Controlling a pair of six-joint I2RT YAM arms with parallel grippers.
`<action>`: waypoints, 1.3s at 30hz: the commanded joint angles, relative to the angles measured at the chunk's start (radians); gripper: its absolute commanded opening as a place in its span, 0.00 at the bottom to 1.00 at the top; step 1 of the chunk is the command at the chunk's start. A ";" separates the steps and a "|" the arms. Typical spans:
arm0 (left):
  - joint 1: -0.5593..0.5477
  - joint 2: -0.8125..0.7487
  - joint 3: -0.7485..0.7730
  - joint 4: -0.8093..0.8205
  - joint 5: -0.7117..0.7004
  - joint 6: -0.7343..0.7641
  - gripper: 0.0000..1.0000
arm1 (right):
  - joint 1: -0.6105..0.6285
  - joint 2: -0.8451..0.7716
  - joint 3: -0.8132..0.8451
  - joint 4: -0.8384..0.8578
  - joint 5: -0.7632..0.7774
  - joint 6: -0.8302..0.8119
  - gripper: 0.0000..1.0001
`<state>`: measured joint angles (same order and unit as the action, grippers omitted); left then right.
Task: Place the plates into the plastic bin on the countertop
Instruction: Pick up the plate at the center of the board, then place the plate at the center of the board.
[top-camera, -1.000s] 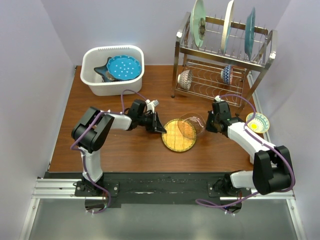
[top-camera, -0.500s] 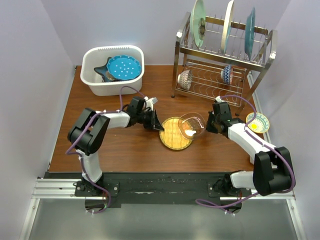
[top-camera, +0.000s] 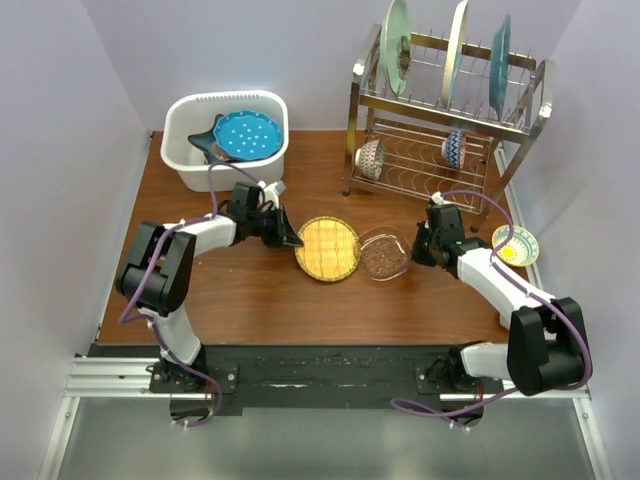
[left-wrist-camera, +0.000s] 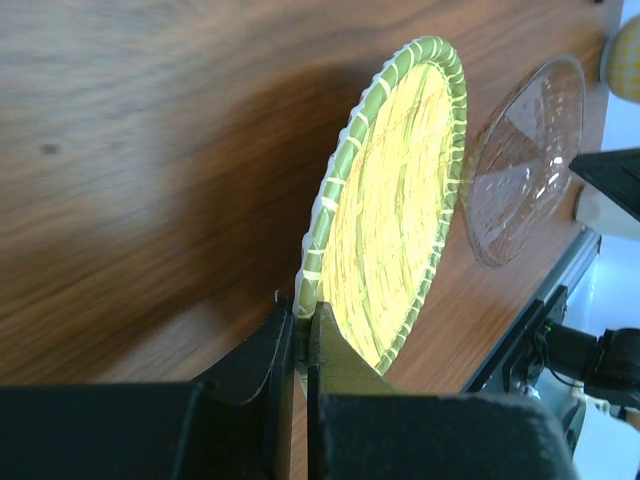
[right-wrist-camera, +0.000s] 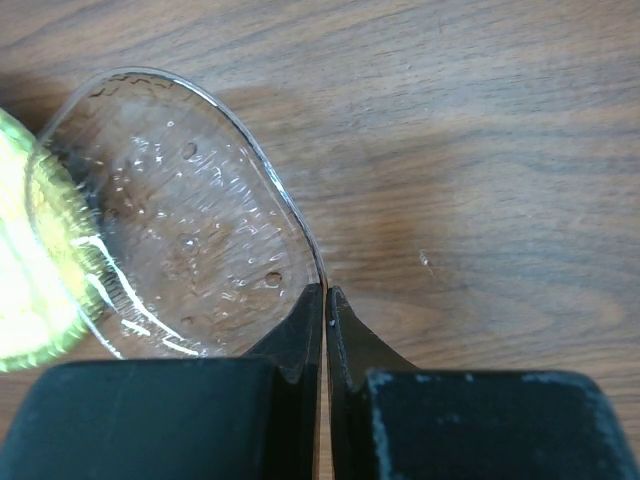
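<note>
My left gripper (top-camera: 291, 239) is shut on the rim of an amber plate with a green rim (top-camera: 327, 248), held just above the countertop (top-camera: 250, 290); in the left wrist view its jaws (left-wrist-camera: 303, 315) pinch the plate's edge (left-wrist-camera: 395, 210). My right gripper (top-camera: 413, 250) is shut on the rim of a clear glass plate (top-camera: 385, 254), which sits low beside the amber one; the right wrist view shows this grip (right-wrist-camera: 325, 295) on the glass plate (right-wrist-camera: 180, 220). The plastic bin (top-camera: 186, 165) stands at the back left and holds a blue dotted plate (top-camera: 247, 133) and a dark blue star-shaped plate (top-camera: 205, 142).
A steel wire dish rack (top-camera: 530, 115) stands at the back right with three upright plates (top-camera: 457, 40) on top and two small bowls (top-camera: 370, 157) below. A small yellow patterned dish (top-camera: 515, 245) lies near the right edge, beside my right arm.
My left gripper has carried the amber plate left and back, toward the bin. The glass plate, earlier tilted over the amber plate, now sits low beside it in the right gripper.
</note>
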<state>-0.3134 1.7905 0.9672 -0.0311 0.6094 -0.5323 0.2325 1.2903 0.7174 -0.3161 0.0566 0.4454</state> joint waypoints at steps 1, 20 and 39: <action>0.051 -0.074 0.011 -0.035 -0.034 0.064 0.00 | -0.005 -0.008 -0.006 0.046 -0.018 0.010 0.00; 0.102 -0.105 0.131 -0.099 0.029 0.078 0.00 | -0.005 0.092 -0.010 0.075 -0.084 0.007 0.00; 0.166 -0.102 0.352 -0.208 0.062 0.109 0.00 | -0.005 0.136 -0.003 0.080 -0.130 -0.013 0.48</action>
<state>-0.1761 1.7386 1.2537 -0.2352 0.6170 -0.4408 0.2287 1.4216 0.7109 -0.2615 -0.0647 0.4412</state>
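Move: The left hand already pinches the left edge of the yellow woven plate; the bin's middle lies about 27 cm ahead and 19 cm to its left, roughly level with it. The clear glass plate's middle is some 22 cm to its right and 2 cm back. The right hand still holds that plate's right rim; the free tabletop where it will land is about 9 cm left, 1 cm back and 5 cm below. Keeping its pinch on the woven plate, the left hand first slides about 3 cm left, away from the glass plate, then swings forward and climbs towards the bin, ending some 9 cm higher and 7 cm farther out. Meanwhile the right hand lowers the glass plate about 3 cm to the tabletop, easing 2 cm left, and opens its fingers to nearly half, letting go of the rim. ##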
